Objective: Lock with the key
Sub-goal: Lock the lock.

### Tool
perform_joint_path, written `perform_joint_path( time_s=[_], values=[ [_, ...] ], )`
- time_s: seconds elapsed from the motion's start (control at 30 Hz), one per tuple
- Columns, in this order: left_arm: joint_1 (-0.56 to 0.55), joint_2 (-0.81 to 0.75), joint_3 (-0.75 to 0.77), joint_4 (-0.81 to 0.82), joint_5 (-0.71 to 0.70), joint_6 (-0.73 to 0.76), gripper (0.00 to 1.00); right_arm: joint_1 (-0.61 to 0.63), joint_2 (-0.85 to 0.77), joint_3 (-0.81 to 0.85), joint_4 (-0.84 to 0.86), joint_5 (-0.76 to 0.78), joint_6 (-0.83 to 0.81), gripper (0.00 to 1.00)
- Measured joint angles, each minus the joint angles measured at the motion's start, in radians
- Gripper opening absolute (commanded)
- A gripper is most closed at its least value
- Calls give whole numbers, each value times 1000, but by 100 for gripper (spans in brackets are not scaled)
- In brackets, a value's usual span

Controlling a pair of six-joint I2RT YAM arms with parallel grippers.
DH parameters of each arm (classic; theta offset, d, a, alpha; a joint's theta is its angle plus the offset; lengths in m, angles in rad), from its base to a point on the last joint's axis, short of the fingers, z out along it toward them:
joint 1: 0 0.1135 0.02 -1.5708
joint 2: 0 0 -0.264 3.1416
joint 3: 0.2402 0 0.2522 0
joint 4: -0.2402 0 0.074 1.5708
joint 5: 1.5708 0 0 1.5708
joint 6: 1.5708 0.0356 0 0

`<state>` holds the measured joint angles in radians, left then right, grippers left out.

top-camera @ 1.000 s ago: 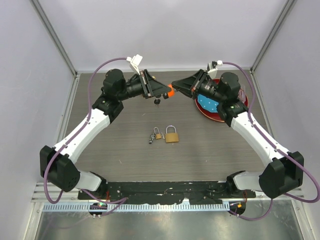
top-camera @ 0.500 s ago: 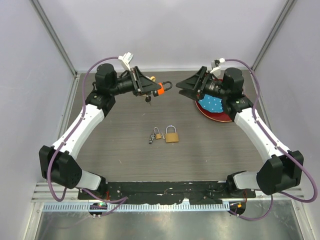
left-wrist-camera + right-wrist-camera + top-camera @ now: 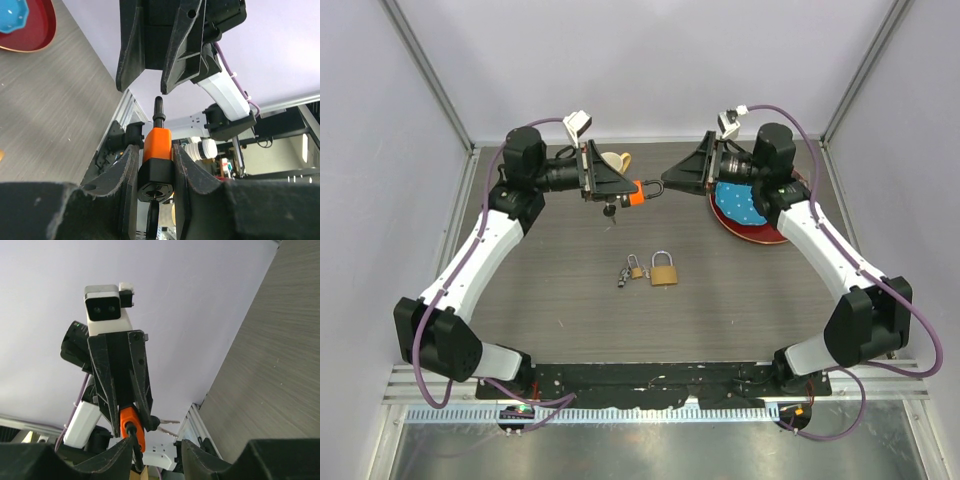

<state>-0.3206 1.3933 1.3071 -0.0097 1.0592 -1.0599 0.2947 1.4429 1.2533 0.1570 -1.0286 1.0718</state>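
Note:
My left gripper (image 3: 628,189) is shut on an orange and black padlock (image 3: 636,190), held above the table with its dark shackle (image 3: 654,188) pointing right. The left wrist view shows the padlock (image 3: 157,150) squeezed between both pads, and a key (image 3: 152,220) sits in the keyhole underneath. In the top view the key (image 3: 610,210) hangs below the lock. My right gripper (image 3: 669,186) faces it, open. In the right wrist view the shackle (image 3: 134,446) lies just inside my right gripper (image 3: 157,452), beside its left finger, and spare keys (image 3: 167,424) stick out beside the padlock (image 3: 131,424).
On the table's middle lie a brass padlock (image 3: 664,272) and a smaller padlock with keys (image 3: 631,270). A red plate (image 3: 760,230) holding a blue thing sits under the right arm. A beige object (image 3: 616,160) lies behind the left gripper.
The right gripper went from shut to open. The left gripper drew back to the left with the padlock, and the right gripper followed up to the shackle.

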Motion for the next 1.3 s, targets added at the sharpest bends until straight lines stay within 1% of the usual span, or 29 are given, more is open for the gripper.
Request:
perform_joint_path(
  time_s=[0.17, 0.27, 0.37, 0.4, 0.47, 0.5, 0.6, 0.7, 0.8, 0.83, 0.97, 1.1, 1.3],
  values=[
    [0, 0, 0, 3, 45, -16, 0, 31, 6, 26, 1, -53, -3, 44],
    [0, 0, 0, 5, 56, -25, 0, 39, 6, 34, 6, -74, -4, 40],
    [0, 0, 0, 6, 64, -32, 0, 42, 5, 34, 6, -83, -3, 33],
    [0, 0, 0, 6, 64, -33, 0, 44, 5, 34, 6, -85, -3, 29],
    [0, 0, 0, 8, 64, -33, 0, 44, 5, 34, 6, -87, -4, 25],
    [0, 0, 0, 10, 64, -34, 0, 44, 5, 34, 6, -88, -3, 20],
    [0, 0, 0, 10, 64, -33, 0, 45, 5, 35, 6, -92, -5, 15],
    [0, 0, 0, 11, 64, -35, 0, 47, 5, 39, 5, -93, -9, 13],
    [0, 0, 0, 16, 66, -43, 0, 51, 4, 41, 3, -93, -19, 4],
    [0, 0, 0, 20, 66, -51, 0, 51, 4, 42, 2, -92, -23, 2],
    [0, 1, -5, 56, 71, -91, 0, 55, 1, 53, -10, -85, -49, 2],
    [2, 5, -29, 148, 80, -175, 0, 57, -8, 69, -42, -68, -94, 2],
    [6, 13, -42, 248, 93, -258, 0, 69, -10, 140, -157, -31, -192, 2]
  ],
)
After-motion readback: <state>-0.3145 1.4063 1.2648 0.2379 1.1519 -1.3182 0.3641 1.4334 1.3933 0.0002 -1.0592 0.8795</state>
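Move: The left hand holds the orange lock, its shackle reaching across so that the loop's middle is about 5 cm to that hand's right and 1 cm ahead. From the half-open right hand the shackle lies some 3 cm to the left, 1 cm back and 1 cm higher. On the table, roughly 33 cm below the right hand, the large brass padlock is 5 cm back and level sideways, the small brass padlock 5 cm back and 6 cm left. The right hand eases about 3 cm back and 1.5 cm left onto the shackle, rising a little and swinging some 8 degrees counter-clockwise, then stops and shuts its half-open fingers until they pinch the loop's end. The left hand keeps its grip on the lock body and slides about 1 cm back, and once the pinch is made both hands lift together by another 1.5 cm, the right one rolling about its own fingers as it rises. ##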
